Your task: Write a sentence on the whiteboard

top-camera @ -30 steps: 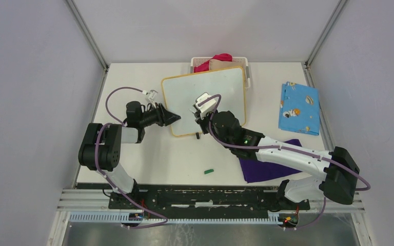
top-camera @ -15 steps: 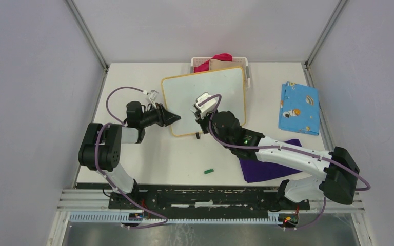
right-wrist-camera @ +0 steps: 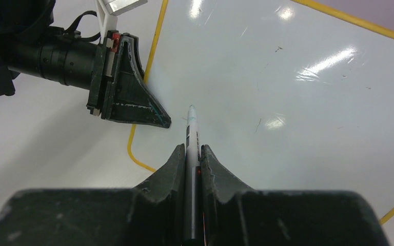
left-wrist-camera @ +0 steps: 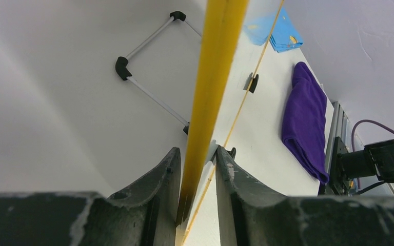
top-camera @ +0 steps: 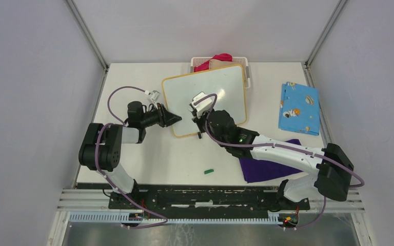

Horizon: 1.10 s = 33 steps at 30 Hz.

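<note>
The whiteboard [top-camera: 220, 89] lies tilted at the table's centre back, white with a thin orange frame. Its surface [right-wrist-camera: 287, 102] shows no sentence in these views. My left gripper [top-camera: 177, 119] straddles the board's left frame edge [left-wrist-camera: 215, 66]. In the left wrist view this gripper [left-wrist-camera: 197, 151] has one finger against the frame and a thin gap at the other. My right gripper [top-camera: 197, 119] hovers over the board's lower left part. In the right wrist view it [right-wrist-camera: 194, 148] is shut on a white marker [right-wrist-camera: 191, 128] whose tip points at the board.
A small green cap [top-camera: 209, 170] lies on the table in front of the board. A purple cloth [top-camera: 267, 166] sits under my right arm, a blue patterned cloth [top-camera: 299, 107] at the right. A white basket [top-camera: 245, 64] with red and beige cloth stands behind the board.
My left jaws have narrowed around the board's frame edge. My right gripper has shifted slightly left over the board with the marker.
</note>
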### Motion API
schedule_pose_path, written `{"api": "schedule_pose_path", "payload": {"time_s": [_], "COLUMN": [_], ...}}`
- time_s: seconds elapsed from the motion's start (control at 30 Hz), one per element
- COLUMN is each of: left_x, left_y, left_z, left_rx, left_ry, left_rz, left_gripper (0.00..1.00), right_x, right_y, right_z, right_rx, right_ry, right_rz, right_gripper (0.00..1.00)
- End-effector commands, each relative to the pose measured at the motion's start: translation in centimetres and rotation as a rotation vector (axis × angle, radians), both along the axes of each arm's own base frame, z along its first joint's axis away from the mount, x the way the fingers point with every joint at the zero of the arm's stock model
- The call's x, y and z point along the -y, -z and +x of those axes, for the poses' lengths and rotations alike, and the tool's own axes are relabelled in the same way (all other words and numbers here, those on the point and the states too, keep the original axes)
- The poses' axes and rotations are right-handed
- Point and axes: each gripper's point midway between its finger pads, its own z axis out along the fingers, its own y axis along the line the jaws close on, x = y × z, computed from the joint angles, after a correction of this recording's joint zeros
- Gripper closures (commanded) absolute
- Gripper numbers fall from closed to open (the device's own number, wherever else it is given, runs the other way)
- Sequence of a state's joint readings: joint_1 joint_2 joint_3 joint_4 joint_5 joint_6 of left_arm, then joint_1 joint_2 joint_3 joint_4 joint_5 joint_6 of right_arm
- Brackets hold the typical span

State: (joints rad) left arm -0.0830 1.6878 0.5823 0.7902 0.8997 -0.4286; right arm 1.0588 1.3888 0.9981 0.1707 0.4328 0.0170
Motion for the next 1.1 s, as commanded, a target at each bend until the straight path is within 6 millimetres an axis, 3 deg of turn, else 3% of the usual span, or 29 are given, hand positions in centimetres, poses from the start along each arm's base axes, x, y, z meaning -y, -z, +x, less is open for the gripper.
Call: {"api": "schedule_pose_path", "payload": {"time_s": [0.0, 0.2, 0.3, 0.47, 0.67, 0.83, 0.87, 0.93, 1.07], "left_x": [-0.4, -0.3, -0.3, -0.2, -0.8, -2.1, -2.5, -3.5, -7.5], "left_y": [0.0, 0.0, 0.0, -0.3, -2.8, -3.5, -3.7, -4.2, -6.6], "left_z": [1.0, 1.0, 1.0, 1.0, 1.9, 2.4, 2.5, 2.9, 3.7], "left_rx": [0.056, 0.058, 0.058, 0.065, 0.104, 0.088, 0.083, 0.076, 0.079], "left_ry": [-0.021, -0.018, -0.016, -0.016, -0.072, -0.173, -0.2, -0.268, -0.524], "left_rz": [0.049, 0.056, 0.062, 0.066, 0.081, 0.128, 0.139, 0.169, 0.261], "left_gripper": [0.67, 0.67, 0.67, 0.66, 0.44, 0.3, 0.15, 0.01, 0.0], "right_x": [-1.3, -3.2, -4.3, -4.5, -2.1, 0.5, 0.8, 1.6, 3.3], "right_y": [-5.0, -6.3, -6.0, -5.8, -7.5, -8.2, -8.3, -8.9, -10.2], "right_z": [1.5, 3.1, 4.0, 4.3, 2.6, 1.3, 1.1, 0.5, -0.3], "right_rx": [0.078, 0.105, 0.087, 0.069, 0.086, 0.099, 0.1, 0.094, 0.113], "right_ry": [0.039, 0.05, 0.045, 0.034, 0.019, 0.033, 0.036, 0.038, 0.051], "right_rz": [0.112, 0.095, 0.073, 0.074, 0.117, 0.135, 0.136, 0.17, 0.192], "right_gripper": [1.0, 1.0, 1.0, 1.0, 1.0, 1.0, 1.0, 1.0, 1.0]}}
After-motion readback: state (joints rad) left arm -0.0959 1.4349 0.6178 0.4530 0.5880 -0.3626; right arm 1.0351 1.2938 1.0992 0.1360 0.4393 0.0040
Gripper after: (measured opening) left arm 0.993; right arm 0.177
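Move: The right hand holds the marker with its tip at the leaning whiteboard; the board's middle is about 6 cm ahead and 4 cm right, roughly level. From this hand, the basket behind the board lies some 22 cm ahead, 10 cm right and 10 cm lower, and the green cap about 19 cm back, 4 cm right and 13 cm down. From the left hand, still gripping the board's left edge, the board's middle is about 14 cm right, 6 cm ahead and 5 cm up. Marker tip already against the board, the right hand sweeps left, forward and up along the face by about 7 cm, then reverses, pulling right and back while rising, so the tip comes away. As it turns back, the left fingers open wide, letting go of the board's edge, and that hand backs off left, up and a little forward, turning about 15 degrees counter-clockwise. ##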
